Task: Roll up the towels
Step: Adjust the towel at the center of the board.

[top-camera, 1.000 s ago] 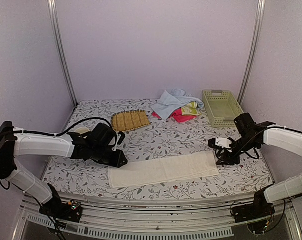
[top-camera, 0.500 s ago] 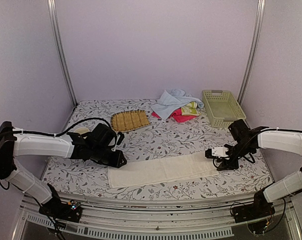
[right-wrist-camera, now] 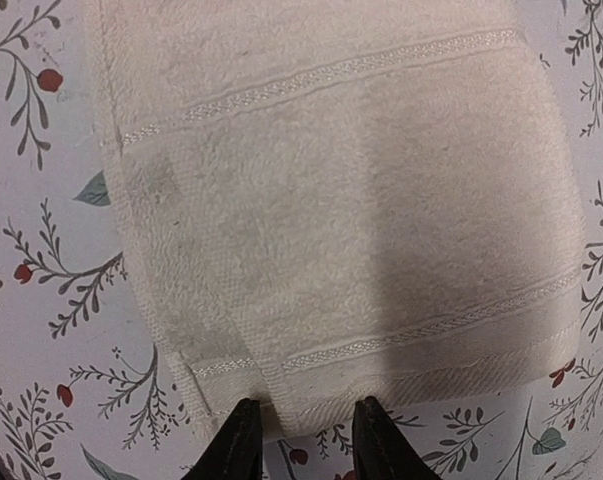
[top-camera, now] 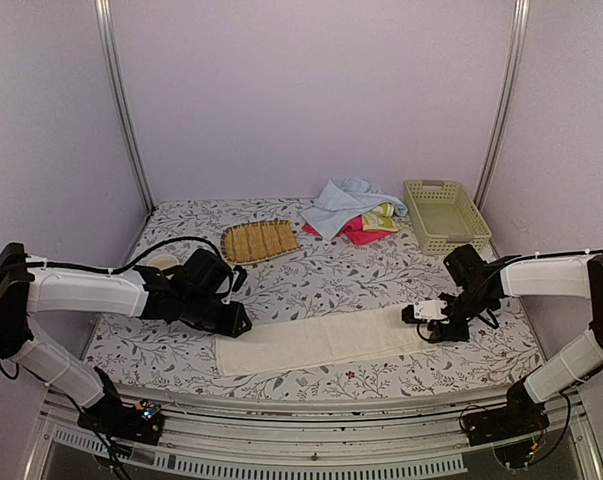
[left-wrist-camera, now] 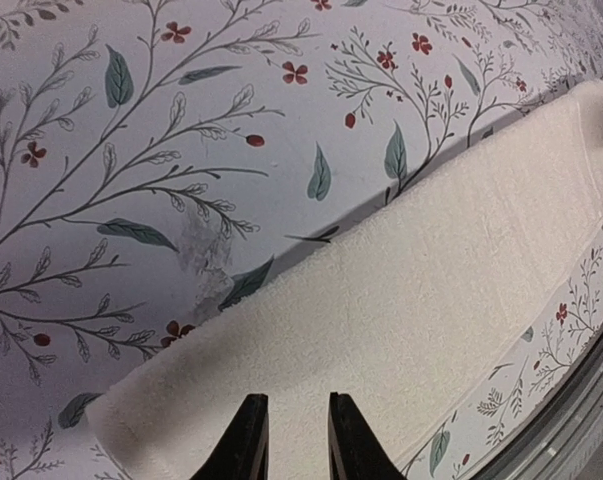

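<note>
A long cream-white towel point(top-camera: 321, 340) lies flat along the front of the table. My left gripper point(top-camera: 243, 325) hovers low over its left end, jaws a little apart, with only flat cloth point(left-wrist-camera: 431, 290) below the tips point(left-wrist-camera: 298, 400). My right gripper point(top-camera: 413, 314) is at the towel's right end. Its open jaws point(right-wrist-camera: 303, 405) straddle the folded hem of the towel point(right-wrist-camera: 341, 220). At the back lies a heap of towels: light blue point(top-camera: 339, 203), pink point(top-camera: 359, 233) and pale yellow-green point(top-camera: 381, 216).
A tan woven mat point(top-camera: 259, 241) lies at the back centre-left. A pale green lattice basket point(top-camera: 442, 215) stands at the back right. The table's front edge runs just below the cream towel. Purple walls enclose the three far sides.
My right gripper has moved down to the cream towel's right end and its jaws have narrowed. The left arm has stayed almost still.
</note>
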Robot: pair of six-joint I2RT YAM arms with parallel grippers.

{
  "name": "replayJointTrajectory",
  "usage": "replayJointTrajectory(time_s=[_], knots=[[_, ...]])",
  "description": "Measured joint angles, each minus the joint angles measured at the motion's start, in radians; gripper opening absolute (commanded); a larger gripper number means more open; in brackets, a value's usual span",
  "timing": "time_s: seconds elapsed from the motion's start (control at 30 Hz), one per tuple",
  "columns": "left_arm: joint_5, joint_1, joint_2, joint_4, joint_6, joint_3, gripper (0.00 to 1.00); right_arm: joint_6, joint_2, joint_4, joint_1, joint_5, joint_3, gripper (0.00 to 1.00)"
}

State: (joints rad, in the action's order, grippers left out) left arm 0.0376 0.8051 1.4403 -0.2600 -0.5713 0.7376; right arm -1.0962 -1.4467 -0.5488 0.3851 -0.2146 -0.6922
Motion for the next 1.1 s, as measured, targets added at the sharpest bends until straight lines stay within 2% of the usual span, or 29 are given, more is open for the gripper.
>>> replayJointTrajectory(time_s=[0.13,0.27,0.8,1.1], knots=[[-0.002,0.0,0.0,-0.002,0.0,-0.005,0.22,0.011,-0.01,0.019,0.001,0.014,0.0,0.12],[-0.002,0.0,0.0,-0.002,0.0,-0.006,0.22,0.033,-0.013,0.027,0.001,0.022,-0.003,0.04],[-0.035,0.0,-0.03,-0.019,-0.006,-0.026,0.23,0.064,0.125,-0.099,0.025,0.021,-0.016,0.03],[-0.079,-0.001,-0.129,-0.096,-0.067,-0.054,0.26,0.065,0.143,-0.18,0.08,0.022,0.009,0.04]])
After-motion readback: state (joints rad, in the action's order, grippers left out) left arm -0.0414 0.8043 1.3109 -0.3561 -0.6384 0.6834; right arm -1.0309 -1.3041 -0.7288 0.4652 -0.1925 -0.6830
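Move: The near corner of the towel's right end lies just under my right fingers, some 1 cm ahead and 1 cm below them. That end's far corner is about 10 cm ahead and 2 cm to the left; the green basket stands roughly 29 cm ahead and 3 cm to the right. From my left hand the middle of the towel's left end is around 5 cm left, 5 cm back and 5 cm below, with the bamboo tray about 20 cm ahead and 4 cm right. I nudge my right hand about 1 cm forward while shutting its fingers on the edge at the towel's near-right corner, lift it a little under 3 cm, then draw the pinched cloth back towards me, ending about 4 cm behind where I started. Late on, my left hand slides some 3 cm left and a little back towards the towel's left end, fingers still slightly open and holding nothing. ##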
